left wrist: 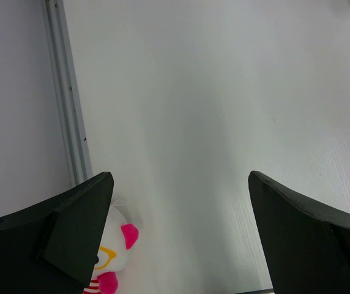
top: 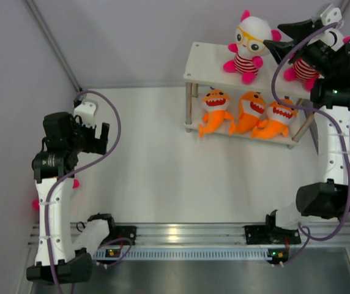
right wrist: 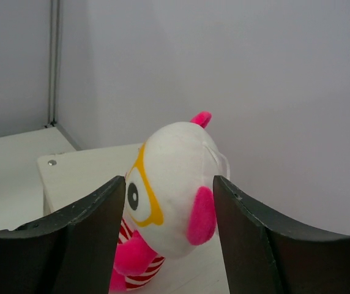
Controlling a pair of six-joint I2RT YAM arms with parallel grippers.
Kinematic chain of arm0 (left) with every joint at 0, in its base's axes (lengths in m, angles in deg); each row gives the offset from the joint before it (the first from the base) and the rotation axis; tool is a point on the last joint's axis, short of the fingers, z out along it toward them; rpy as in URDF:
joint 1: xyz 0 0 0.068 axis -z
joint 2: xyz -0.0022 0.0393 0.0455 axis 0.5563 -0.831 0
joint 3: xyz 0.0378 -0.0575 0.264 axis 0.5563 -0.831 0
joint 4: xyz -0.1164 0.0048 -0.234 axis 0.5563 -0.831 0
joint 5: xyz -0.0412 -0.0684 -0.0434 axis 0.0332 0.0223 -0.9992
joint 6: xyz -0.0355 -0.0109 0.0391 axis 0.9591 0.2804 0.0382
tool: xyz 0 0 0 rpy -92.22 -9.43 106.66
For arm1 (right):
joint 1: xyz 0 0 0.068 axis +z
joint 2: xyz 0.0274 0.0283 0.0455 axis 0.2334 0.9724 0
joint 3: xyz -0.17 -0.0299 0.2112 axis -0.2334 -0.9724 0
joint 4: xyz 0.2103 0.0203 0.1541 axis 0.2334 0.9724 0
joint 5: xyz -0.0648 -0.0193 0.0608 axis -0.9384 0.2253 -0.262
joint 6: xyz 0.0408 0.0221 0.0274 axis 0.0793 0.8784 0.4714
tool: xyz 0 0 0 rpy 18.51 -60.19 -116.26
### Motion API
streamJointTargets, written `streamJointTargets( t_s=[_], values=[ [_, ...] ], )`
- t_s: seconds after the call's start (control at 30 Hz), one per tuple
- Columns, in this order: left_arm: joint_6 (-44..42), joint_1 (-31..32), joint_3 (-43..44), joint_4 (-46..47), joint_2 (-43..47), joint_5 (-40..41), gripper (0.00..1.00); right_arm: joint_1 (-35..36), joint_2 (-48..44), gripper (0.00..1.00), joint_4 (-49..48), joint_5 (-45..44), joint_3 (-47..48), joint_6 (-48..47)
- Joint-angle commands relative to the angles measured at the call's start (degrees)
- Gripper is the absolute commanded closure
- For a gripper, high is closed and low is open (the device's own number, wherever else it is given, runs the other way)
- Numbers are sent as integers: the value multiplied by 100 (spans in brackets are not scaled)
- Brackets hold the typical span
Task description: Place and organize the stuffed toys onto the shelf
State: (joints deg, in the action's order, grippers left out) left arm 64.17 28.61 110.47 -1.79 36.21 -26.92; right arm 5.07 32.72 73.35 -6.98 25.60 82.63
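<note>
The shelf stands at the back right. One white-headed doll sits on its top board. Three orange sharks lie side by side on the lower tier. A second doll sits on the top board at the right end, its striped body showing under my right gripper. My right gripper stands open with its fingers close to the first doll's head. My left gripper hangs wide open over the bare table. A third doll lies below its left finger, mostly hidden.
Grey walls close the table at the left and back, with a metal rail along the left wall. The third doll shows only as pink bits beside the left arm. A metal strip runs along the near edge between the arm bases.
</note>
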Motion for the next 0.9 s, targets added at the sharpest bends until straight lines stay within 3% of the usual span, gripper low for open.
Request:
streamJointTargets(
  t_s=[0.0, 0.37, 0.57, 0.87],
  values=[
    [-6, 1, 151, 50, 41, -68, 2, -80, -219, 40, -128, -60, 11, -83],
    [-32, 9, 159, 58, 41, -15, 2, 7, -105, 40, 38, -429, -67, -4],
    [-32, 9, 238, 49, 32, 38, 2, 1051, 35, 39, 1786, -1992, -120, -1591],
    [-85, 1, 265, 6, 23, 73, 2, 1502, 203, 42, 1911, -2530, 99, -1498]
  ],
)
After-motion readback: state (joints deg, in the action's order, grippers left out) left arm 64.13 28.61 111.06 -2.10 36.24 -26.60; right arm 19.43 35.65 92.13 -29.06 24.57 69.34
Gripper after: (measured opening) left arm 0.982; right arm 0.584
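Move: The pink-eared stuffed toy leaning on the shelf's top board is about 6 cm ahead of the right hand, 7 cm to its left and some 8 cm below. The second pink-eared toy, at the board's right end, is roughly 14 cm to the right hand's right, 5 cm ahead and 8 cm lower. From the left hand the leaning toy lies about 50 cm right, 20 cm ahead and 15 cm higher. Hold the right gripper nearly still at first, then swing it quickly down about 8 cm while reaching forward and left some 5 cm each, to where the leaning toy stood over the top board. Tip the fingers down roughly 15 degrees with a slight clockwise turn, and keep them a little over half open, grasping nothing. ##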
